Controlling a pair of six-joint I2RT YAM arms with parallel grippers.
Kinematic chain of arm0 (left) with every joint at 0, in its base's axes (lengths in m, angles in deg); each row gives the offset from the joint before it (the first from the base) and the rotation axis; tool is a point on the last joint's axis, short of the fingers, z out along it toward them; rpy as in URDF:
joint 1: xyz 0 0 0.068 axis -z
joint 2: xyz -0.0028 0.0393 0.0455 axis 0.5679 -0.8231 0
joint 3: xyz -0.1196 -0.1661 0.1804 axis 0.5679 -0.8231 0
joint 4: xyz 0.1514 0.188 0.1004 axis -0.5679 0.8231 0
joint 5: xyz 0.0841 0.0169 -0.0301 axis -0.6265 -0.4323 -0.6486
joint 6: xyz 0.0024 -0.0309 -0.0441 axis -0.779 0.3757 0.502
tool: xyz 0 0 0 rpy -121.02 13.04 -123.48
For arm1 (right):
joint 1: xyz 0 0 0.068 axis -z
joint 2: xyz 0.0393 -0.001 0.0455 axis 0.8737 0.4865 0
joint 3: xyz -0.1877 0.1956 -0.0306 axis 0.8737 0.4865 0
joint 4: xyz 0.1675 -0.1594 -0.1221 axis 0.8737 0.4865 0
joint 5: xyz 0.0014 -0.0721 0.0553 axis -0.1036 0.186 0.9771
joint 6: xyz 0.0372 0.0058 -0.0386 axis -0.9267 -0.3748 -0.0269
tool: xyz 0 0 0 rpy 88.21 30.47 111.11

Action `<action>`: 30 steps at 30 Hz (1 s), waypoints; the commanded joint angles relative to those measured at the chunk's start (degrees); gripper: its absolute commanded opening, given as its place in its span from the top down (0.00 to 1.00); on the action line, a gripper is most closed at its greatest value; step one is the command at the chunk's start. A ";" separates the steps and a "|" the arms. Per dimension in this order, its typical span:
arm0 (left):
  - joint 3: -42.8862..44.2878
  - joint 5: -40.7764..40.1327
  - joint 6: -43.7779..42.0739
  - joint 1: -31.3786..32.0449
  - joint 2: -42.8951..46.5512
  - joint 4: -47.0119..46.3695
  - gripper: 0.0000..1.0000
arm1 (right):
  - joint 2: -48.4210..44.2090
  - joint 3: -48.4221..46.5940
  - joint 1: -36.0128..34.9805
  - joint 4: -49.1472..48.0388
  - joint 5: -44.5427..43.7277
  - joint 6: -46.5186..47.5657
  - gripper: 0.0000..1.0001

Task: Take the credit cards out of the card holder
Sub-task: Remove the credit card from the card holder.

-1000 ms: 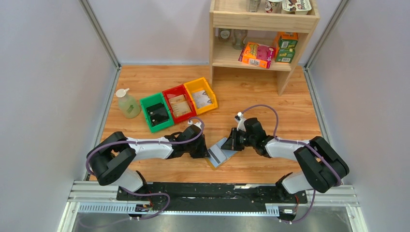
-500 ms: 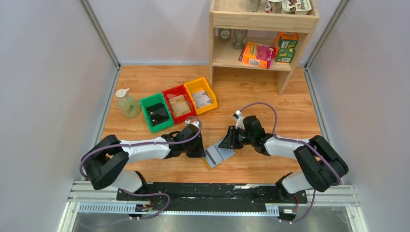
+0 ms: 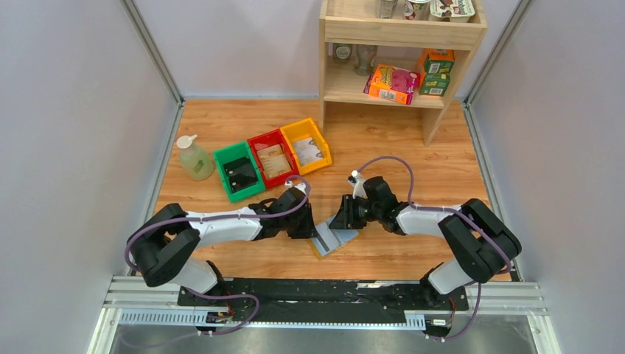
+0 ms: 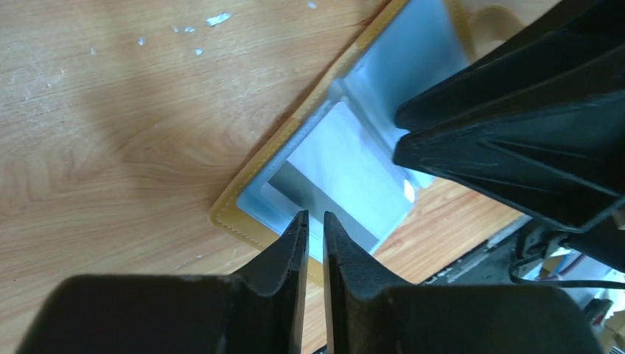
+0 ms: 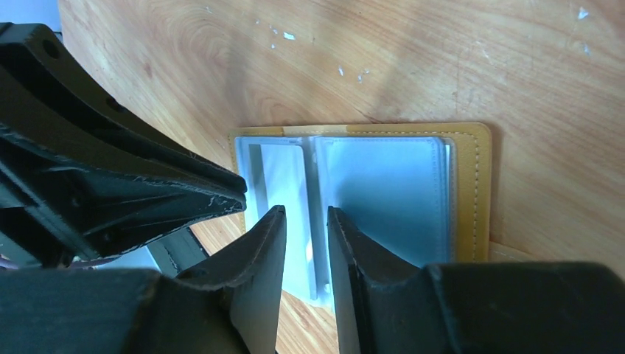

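Note:
The mustard-yellow card holder lies open and flat on the wood table between my two grippers. Its pale blue-grey pockets face up. A whitish credit card with a dark stripe sits in one pocket, partly sticking out past the pocket edge; the same card shows in the right wrist view. My left gripper hovers over the holder's yellow rim, its jaws a narrow slit apart and empty. My right gripper is open over the middle fold with nothing between its fingers.
Green, red and yellow bins stand in a row behind the left arm, with a soap bottle beside them. A wooden shelf with boxes stands at the back. The table's near edge lies just below the holder.
Both grippers were shut on opposite ends of the holder, holding it flat on the table. Both have opened and let go, and the holder still lies flat.

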 commanded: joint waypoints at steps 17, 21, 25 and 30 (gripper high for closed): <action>-4.48 -0.05 3.44 -0.31 -5.63 -0.76 1.00 | 2.67 -0.30 0.55 -5.48 5.75 -0.30 0.79; -4.21 -0.67 2.82 -0.48 -5.54 0.38 1.00 | 2.05 0.05 0.90 -6.27 6.45 -0.48 0.85; -4.12 -0.76 2.38 -0.75 -6.16 0.65 1.00 | 1.79 0.93 1.60 -8.03 6.98 -1.36 0.92; -3.95 -0.06 1.15 -1.27 -6.25 0.65 1.00 | 1.79 2.42 2.57 -11.37 9.09 -2.68 0.97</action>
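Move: The sleeved card with the dark stripe has its middle about 3 cm to the right of the left hand, level with it in reach and some 2 cm below. From the right hand the card lies about 3 cm back, 3 cm left and 1 cm below. The open card holder's middle is about 6 cm right of the left hand. The red tray stands roughly 20 cm ahead and 11 cm left of the left hand, the yellow tray 24 cm ahead and 2 cm left. The left hand drops about 2 cm onto the sleeve at the card's long edge facing left and back, its slightly parted fingers shutting fully as it lands, and then stays down there. The right hand stays within about half a centimetre of its place over the card's opposite long edge, dipping slightly and rising again, while its part-open fingers close almost fully on the edge by the holder's spine. ##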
